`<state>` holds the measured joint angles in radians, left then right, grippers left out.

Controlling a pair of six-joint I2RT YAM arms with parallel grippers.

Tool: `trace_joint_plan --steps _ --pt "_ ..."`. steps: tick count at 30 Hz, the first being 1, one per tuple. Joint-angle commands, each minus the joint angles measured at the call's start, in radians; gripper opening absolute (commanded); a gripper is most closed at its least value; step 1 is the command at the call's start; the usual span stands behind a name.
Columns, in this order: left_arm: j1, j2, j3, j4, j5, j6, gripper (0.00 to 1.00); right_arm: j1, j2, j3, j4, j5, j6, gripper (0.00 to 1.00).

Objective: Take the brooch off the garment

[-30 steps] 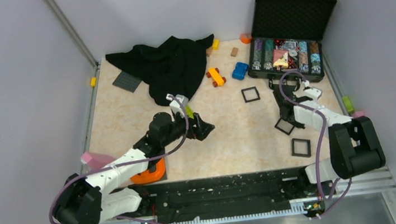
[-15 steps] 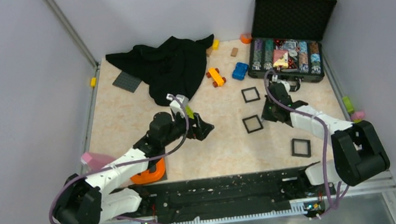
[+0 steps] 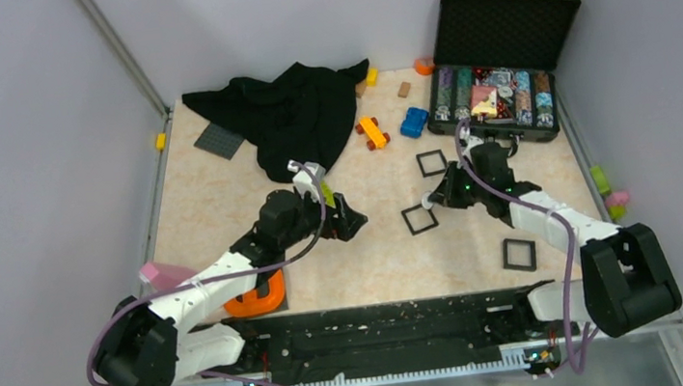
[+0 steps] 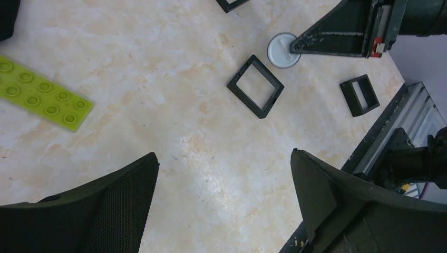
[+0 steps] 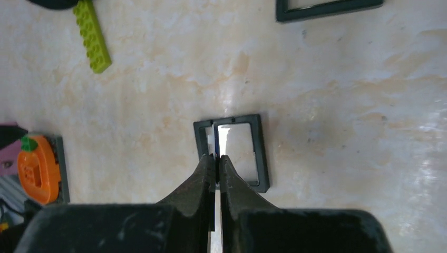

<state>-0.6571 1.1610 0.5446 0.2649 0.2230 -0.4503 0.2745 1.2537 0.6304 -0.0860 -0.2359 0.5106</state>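
Note:
The garment [image 3: 285, 112] is a black cloth heaped at the back left of the table. The brooch [image 4: 283, 50], a small white disc, is off the cloth and pinched at its edge between my right gripper's fingers. It shows as a white spot in the top view [image 3: 427, 203] and edge-on in the right wrist view [image 5: 216, 149]. My right gripper [image 3: 436, 200] [image 5: 217, 158] is shut on it, low over a black square frame [image 5: 232, 153] at mid-table. My left gripper [image 3: 346, 222] [image 4: 222, 158] is open and empty over bare table, left of the brooch.
An open case of poker chips [image 3: 501, 97] stands at the back right. Toy cars [image 3: 372, 131] lie near the cloth. Two more black frames [image 3: 432, 162] [image 3: 519, 253] lie on the right. A green brick plate [image 4: 45, 95] and an orange pumpkin [image 3: 256, 300] are by the left arm.
My right arm has swung left from the right side to mid-table, still shut on the white disc. One black frame has shifted left with it. The left arm has not moved.

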Motion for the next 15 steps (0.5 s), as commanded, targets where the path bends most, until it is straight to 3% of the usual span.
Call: trace_joint_plan --steps 1,15 --pt "0.013 -0.009 0.034 -0.002 0.009 -0.006 0.99 -0.008 0.023 -0.049 0.125 -0.253 -0.078 0.0" --pt "0.023 -0.01 0.046 -0.03 0.039 0.015 0.99 -0.008 0.148 -0.052 0.216 -0.334 -0.115 0.0"
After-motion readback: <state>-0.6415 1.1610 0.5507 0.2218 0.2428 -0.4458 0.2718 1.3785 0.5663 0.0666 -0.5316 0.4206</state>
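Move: The right hand, with the brooch pinched in its tips, has the nearest black frame about 3 cm back, 3 cm to its left and some 5 cm below. A second black frame lies about 10 cm ahead and 1 cm to the right; a third is roughly 13 cm back and 17 cm right, all flat on the table. From the idle left hand the nearest frame is some 14 cm right, about level, and 11 cm lower. Still pinching the brooch in its shut fingertips, the right hand carries it left, back and down towards the nearest black frame, about 5 cm in all, quickest at first and easing off over the frame. The wrist swings counter-clockwise some 15 degrees on the way; whether the brooch touches the frame can't be seen. ##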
